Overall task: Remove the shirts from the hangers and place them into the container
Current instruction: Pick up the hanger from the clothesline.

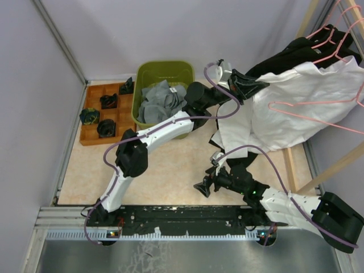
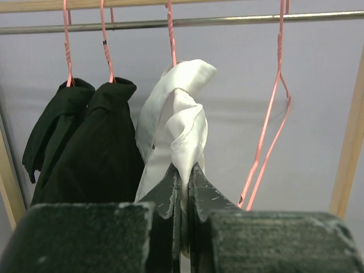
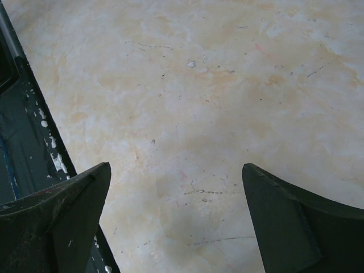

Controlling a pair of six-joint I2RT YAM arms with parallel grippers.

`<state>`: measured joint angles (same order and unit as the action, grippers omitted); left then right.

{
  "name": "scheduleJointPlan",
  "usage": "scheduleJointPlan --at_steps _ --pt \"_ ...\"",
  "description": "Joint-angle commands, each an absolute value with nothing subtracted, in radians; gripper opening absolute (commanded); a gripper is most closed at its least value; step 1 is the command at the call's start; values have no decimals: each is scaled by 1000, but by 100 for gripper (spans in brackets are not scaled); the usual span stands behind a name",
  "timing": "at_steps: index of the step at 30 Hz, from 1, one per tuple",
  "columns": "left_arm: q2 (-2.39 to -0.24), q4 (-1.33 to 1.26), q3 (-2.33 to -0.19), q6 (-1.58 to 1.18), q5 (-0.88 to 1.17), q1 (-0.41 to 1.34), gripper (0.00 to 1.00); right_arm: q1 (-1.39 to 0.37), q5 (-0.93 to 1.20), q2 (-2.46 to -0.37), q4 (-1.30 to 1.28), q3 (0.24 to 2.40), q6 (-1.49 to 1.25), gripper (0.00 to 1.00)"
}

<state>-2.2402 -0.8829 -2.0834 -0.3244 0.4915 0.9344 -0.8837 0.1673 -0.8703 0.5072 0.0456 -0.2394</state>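
My left gripper (image 1: pixel 260 86) (image 2: pixel 185 169) is shut on a fold of the white shirt (image 1: pixel 304 99) (image 2: pixel 182 108), which still hangs from a pink hanger (image 2: pixel 170 34). Two black shirts (image 2: pixel 96 148) (image 1: pixel 287 54) hang to its left on their own hangers. An empty pink hanger (image 2: pixel 267 131) dangles to its right. The olive-green container (image 1: pixel 165 64) stands at the back with a grey shirt (image 1: pixel 159 101) crumpled inside. My right gripper (image 1: pixel 203 186) (image 3: pixel 176 170) hovers low over the bare tabletop, open, with nothing between its fingers.
A brown wooden compartment tray (image 1: pixel 94 139) with several dark items lies left of the container. Light wooden rack poles (image 1: pixel 335 165) rise at the right, and a metal rail (image 2: pixel 227 21) carries the hangers. Grey walls close in on the left and the back.
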Motion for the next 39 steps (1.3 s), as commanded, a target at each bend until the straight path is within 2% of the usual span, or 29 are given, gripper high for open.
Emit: scheduleJointPlan --at_steps 1,5,14,21,24,28,39 --pt "-2119 -1003 -2008 -311 459 940 0 -892 148 -853 531 54 -239 99" --pt "-2070 -1077 -1894 -307 433 938 0 -892 143 -857 544 52 -247 99" --pt "-2125 -1110 -2013 -365 430 934 0 -891 145 -867 530 62 -238 99" --pt "-2099 -1133 -1970 -359 423 934 0 -891 143 -858 530 57 -248 99" --pt "-2051 -1161 -1893 -334 414 934 0 -891 141 -845 514 62 -245 99" --pt "-1933 -1202 -1688 -264 386 931 0 -892 134 -796 466 76 -249 99" --pt "-1732 -1378 -1324 -306 352 879 0 -891 35 -575 378 104 -247 99"
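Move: The left hand already has the near shoulder of the white shirt pinched; the middle of its hanger is about 18 cm to the right and 10 cm higher, roughly level fore and aft. The nearer black shirt's hanger sits some 7 cm farther out than the white shirt's, and the empty pink hanger about 10 cm nearer the base. From the right hand the white shirt's hanger lies some 38 cm right, 17 cm ahead and 50 cm up. Keeping its pinch on the white shirt's shoulder, the left hand first hitches up about 4 cm while easing left and slightly back, tipping the fingers a little farther up to raise the hanger's hook at the rod, then sinks to its starting height and pulls away from the rod, about 10 cm left in all and 3 cm back. Late on, the right hand, still wide open and empty, rises some 4 cm off its waiting place over the table, its fingers tilting slightly up. ##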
